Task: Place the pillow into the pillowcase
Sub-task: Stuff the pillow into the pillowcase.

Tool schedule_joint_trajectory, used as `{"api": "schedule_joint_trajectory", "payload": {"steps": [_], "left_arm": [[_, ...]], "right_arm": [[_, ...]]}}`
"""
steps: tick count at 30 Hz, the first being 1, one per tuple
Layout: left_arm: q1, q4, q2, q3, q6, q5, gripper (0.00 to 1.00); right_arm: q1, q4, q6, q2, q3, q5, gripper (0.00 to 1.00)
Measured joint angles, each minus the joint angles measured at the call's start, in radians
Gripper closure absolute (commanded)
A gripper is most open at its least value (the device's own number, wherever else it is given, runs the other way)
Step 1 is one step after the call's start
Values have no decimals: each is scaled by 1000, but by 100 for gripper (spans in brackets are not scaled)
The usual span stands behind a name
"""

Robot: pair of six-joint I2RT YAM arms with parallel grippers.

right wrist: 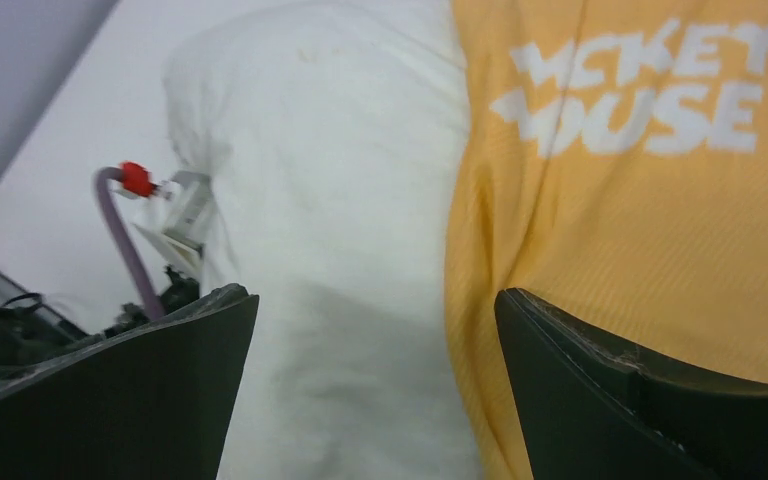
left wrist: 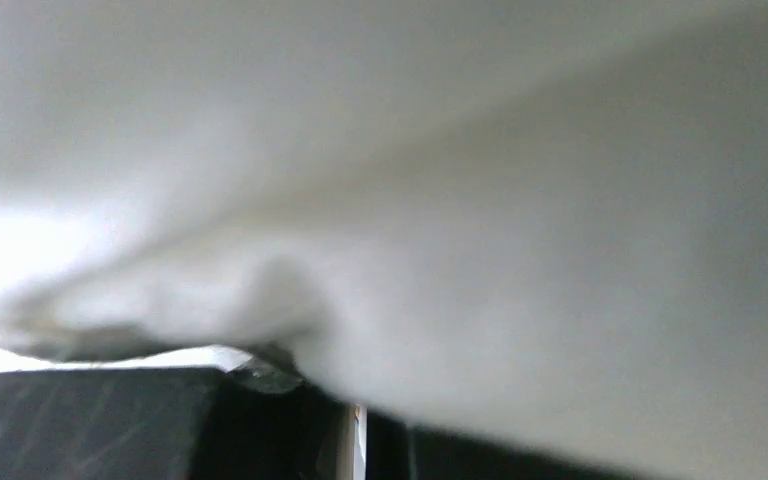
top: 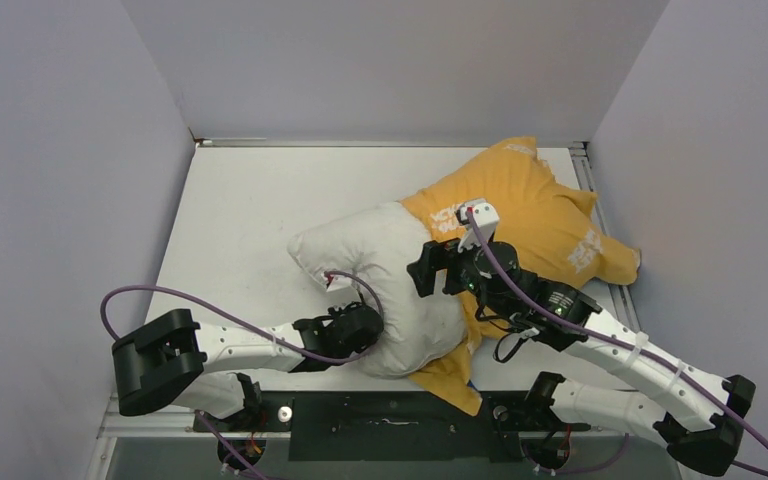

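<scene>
The off-white pillow (top: 385, 275) lies across the middle of the table, its far right end inside the orange-yellow pillowcase (top: 535, 210). White "Mickey Mouse" lettering shows on the case (right wrist: 660, 230). My right gripper (top: 426, 270) hovers open over the line where the case's mouth meets the pillow (right wrist: 330, 200), with nothing between its fingers (right wrist: 375, 300). My left gripper (top: 348, 330) is tucked against the pillow's near left edge. In the left wrist view, pillow fabric (left wrist: 460, 200) fills the frame and gathers into the shut jaws (left wrist: 360, 425).
Grey enclosure walls (top: 60, 200) close in the white table (top: 240, 220) on the left, back and right. The pillowcase reaches the table's right rim (top: 585, 165). A purple cable (top: 140, 295) loops beside the left arm.
</scene>
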Motion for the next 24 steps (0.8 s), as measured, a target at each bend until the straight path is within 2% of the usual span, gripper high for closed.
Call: {"api": "schedule_joint_trajectory", "payload": {"steps": [4, 7, 9, 11, 12, 15, 17, 24], "left_arm": [[3, 42, -3, 6, 1, -1, 100], [4, 52, -3, 9, 0, -1, 100], [3, 54, -3, 10, 0, 0, 100], [3, 54, -3, 10, 1, 1, 100], [3, 54, -3, 10, 1, 2, 100], [3, 54, 0, 13, 2, 3, 100], [3, 54, 0, 13, 2, 3, 100], [5, 54, 0, 13, 2, 4, 100]], "right_arm": [[34, -219, 8, -34, 28, 206, 6], [42, -326, 33, -51, 29, 290, 6], [42, -389, 58, -53, 29, 336, 12], [43, -433, 75, -49, 29, 368, 22], [43, -444, 81, -45, 29, 380, 32], [47, -457, 85, -23, 29, 398, 73], [46, -449, 78, -2, 24, 388, 93], [16, -390, 37, -15, 6, 267, 95]]}}
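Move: The near part of the pillowcase's open edge, which the right hand goes for, lies about 9 cm to its right, level with it fore and aft, and 7 cm below. The pillow's bare middle is some 8 cm left of that hand, 3 cm back and 13 below; the white lettering on the case is roughly 11 cm ahead, 4 right and 9 below. From the left hand, that edge is about 20 cm right, 6 ahead and 14 above. Rightward and down, the open right hand crosses from above the bare pillow to the pillowcase's edge, about 10 cm across and 7 cm down, yawing some 20 degrees clockwise while its left side dips. There its fingers close and pinch the edge cloth, then draw it about 2 cm back left. The left hand, still shut against the pillow, shifts slightly right and up, then holds. ##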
